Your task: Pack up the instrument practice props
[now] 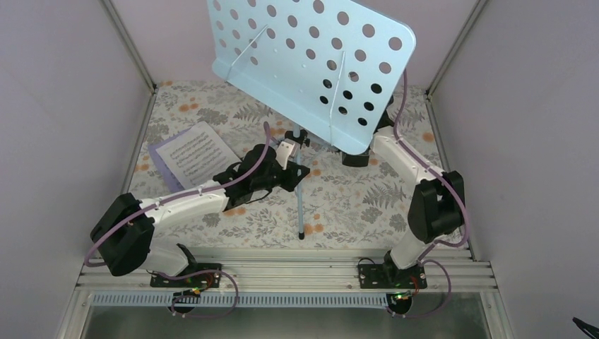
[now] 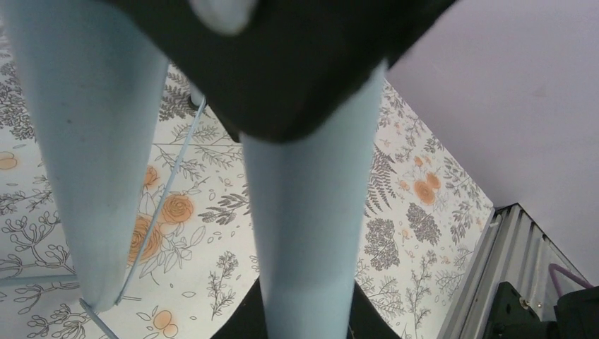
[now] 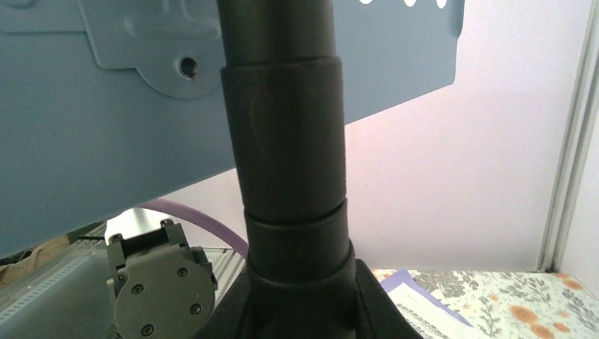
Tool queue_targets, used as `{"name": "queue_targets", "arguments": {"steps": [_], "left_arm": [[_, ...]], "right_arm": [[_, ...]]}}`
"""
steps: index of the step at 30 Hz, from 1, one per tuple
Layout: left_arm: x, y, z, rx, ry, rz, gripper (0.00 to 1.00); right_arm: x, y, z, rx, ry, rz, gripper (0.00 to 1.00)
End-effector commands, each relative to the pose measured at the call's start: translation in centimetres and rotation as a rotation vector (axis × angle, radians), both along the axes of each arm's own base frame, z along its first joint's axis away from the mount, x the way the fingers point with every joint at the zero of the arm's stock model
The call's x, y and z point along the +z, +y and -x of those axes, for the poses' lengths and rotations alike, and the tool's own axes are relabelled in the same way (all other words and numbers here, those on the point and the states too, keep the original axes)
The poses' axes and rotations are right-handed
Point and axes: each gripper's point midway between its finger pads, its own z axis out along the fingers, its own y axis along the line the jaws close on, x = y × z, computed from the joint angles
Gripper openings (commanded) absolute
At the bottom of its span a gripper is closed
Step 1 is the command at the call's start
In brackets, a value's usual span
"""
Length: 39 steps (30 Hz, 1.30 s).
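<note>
The light blue perforated music stand [image 1: 304, 60] stands tilted at the back of the floral table. My left gripper [image 1: 292, 169] is shut on one of its light blue tubes [image 2: 304, 240] just below the black hub [image 2: 282, 70], and a second blue leg [image 2: 92, 141] passes to the left. My right gripper [image 1: 355, 157] reaches under the desk and is shut on the stand's black collar [image 3: 293, 176]. The sheet-music pages [image 1: 194, 152], white on lavender, lie flat at the left and also show as sheet-music pages [image 3: 417, 300] in the right wrist view. The metronome is out of view.
A thin stand leg [image 1: 299, 208] runs down toward the front of the table. Grey walls close in on both sides, and a metal rail [image 1: 282, 272] carries the arm bases at the near edge. The other arm's wrist [image 3: 159, 282] sits close to my right gripper.
</note>
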Motion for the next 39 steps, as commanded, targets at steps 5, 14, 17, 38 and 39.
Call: {"name": "queue_targets", "arguments": {"steps": [5, 14, 17, 38, 39], "left_arm": [[9.7, -0.1, -1.3, 0.065, -0.3, 0.058, 0.02], [17.9, -0.5, 0.0, 0.062, -0.451, 0.186, 0.03], [19.0, -0.4, 0.5, 0.072, -0.474, 0.222, 0.02], [9.1, 4.5, 3.2, 0.119, -0.37, 0.043, 0.77], [9.4, 4.5, 3.3, 0.116, -0.384, 0.048, 0.82]], "right_arm": [[1.4, -0.6, 2.8, -0.067, 0.006, 0.029, 0.04], [-1.6, -1.4, 4.7, -0.126, 0.05, 0.075, 0.04], [-2.6, -1.7, 5.2, -0.135, 0.062, 0.081, 0.04], [0.3, -3.9, 6.6, -0.309, 0.02, -0.028, 0.04], [0.3, -3.9, 6.6, -0.308, 0.02, -0.03, 0.04]]}}
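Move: The left hand is already closed on the music stand's near leg; the leg hub it pulls on sits about 6 cm farther ahead and 9 cm above, level with it sideways. The metronome lies some 17 cm to this hand's right and 9 cm ahead, and the sheet music about 33 cm to its left and 5 cm ahead, both on the table well below. For the right hand, already gripping the post under the tray, the hub is roughly 14 cm straight below. Still pinching the near leg, the left hand drags it up about 6 cm and a little back, while the right hand keeps its grip on the post, carrying it back some 5 cm, right and slightly down and turning it about 20 degrees clockwise. The left fingers then open wide, let go of the leg, and back off to the left and up. ##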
